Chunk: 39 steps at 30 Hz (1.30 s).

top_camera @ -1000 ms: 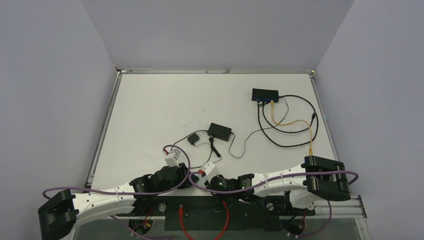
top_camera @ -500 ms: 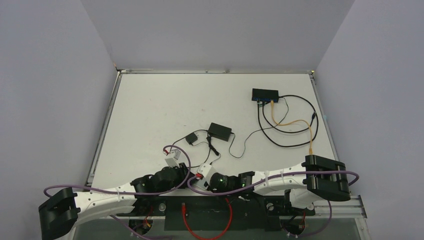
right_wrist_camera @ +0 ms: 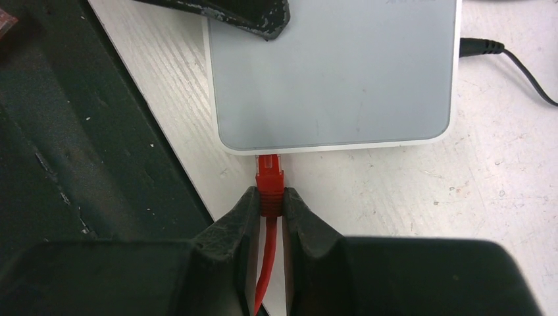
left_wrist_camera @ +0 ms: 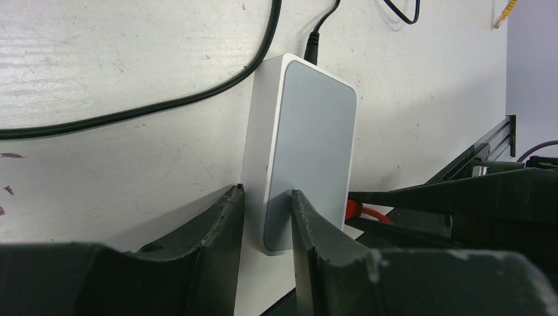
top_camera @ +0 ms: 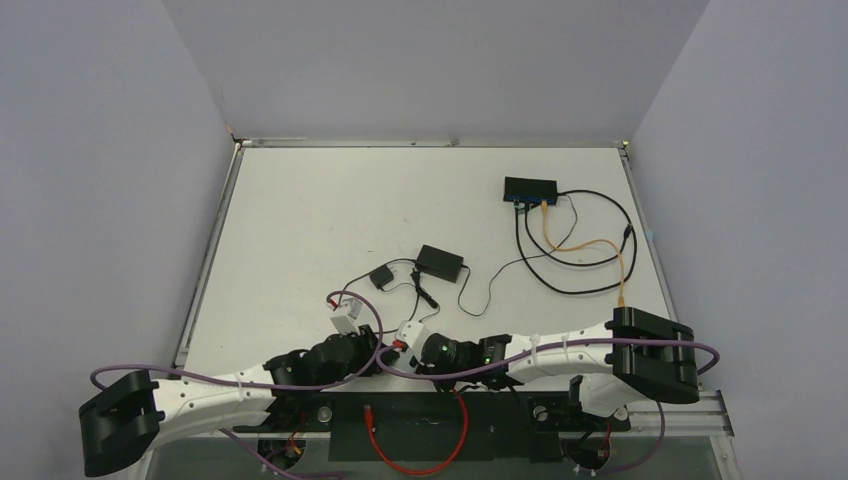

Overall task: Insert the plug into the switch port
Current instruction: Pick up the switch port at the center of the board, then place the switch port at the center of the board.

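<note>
The red plug (right_wrist_camera: 270,178) on its red cable is pinched between the fingers of my right gripper (right_wrist_camera: 270,197). Its tip touches the near edge of a light grey rounded-square pad (right_wrist_camera: 335,72). My left gripper (left_wrist_camera: 266,197) is shut across that pad's (left_wrist_camera: 309,145) corner, one finger on its grey face, the other against its white side. The switch, a flat black box with a blue face (top_camera: 530,188), lies far off at the back right of the table. Its ports are too small to make out, and neither gripper is near it.
An orange cable (top_camera: 585,245) and black cables (top_camera: 570,270) loop out from the switch. A black adapter brick (top_camera: 440,262) and a smaller black block (top_camera: 383,277) lie mid-table with thin leads. The red cable (top_camera: 420,465) hangs below the table's near edge.
My right gripper has moved slightly forward with the red plug, up to the pad. The left gripper has crept slightly forward while staying on the pad.
</note>
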Available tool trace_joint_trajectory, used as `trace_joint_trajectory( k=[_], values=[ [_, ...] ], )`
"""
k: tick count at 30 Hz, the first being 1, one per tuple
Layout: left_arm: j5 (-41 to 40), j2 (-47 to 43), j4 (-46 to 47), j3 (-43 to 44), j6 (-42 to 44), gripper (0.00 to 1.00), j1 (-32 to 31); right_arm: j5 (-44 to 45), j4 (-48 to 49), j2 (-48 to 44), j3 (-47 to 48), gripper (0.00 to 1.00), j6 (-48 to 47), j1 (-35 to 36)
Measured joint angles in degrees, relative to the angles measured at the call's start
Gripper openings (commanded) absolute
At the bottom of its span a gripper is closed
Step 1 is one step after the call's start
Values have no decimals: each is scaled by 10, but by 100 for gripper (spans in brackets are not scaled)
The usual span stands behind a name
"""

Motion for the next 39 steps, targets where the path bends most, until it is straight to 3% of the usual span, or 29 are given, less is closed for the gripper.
trace_joint_trajectory(
  k=[13, 23, 39],
  values=[
    [-5, -26, -37, 7, 8, 29, -10, -10, -30, 5, 17, 0, -5, -11],
    [9, -78, -174, 56, 24, 53, -27, -8, -21, -1, 17, 0, 22, -13],
    [-41, -174, -330, 181, 36, 61, -32, 88, -20, -174, -32, 0, 74, -34]
  ],
)
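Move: The switch port is held low over the table. Its middle lies about 4 cm ahead and 4 cm to the left of the right hand, whose fingers hold the red plug in the port. From the left hand, gripping the switch's near left end, it is some 3 cm ahead and 3 cm to the right. The black power brick stands about 19 cm ahead and 3 cm right of the right hand, and the small black adapter 16 cm ahead and 8 cm left of the right hand. The switch port, let go at its near left end as the left fingers open wider, is carried by the red plug alone: the right hand keeps its pinch and lifts about 6.5 cm, moving forward some 4 cm towards the power brick, tilting its left side up and turning clockwise about 15 degrees. The left hand first backs off about 2 cm, then rises roughly 9 cm, empty. ##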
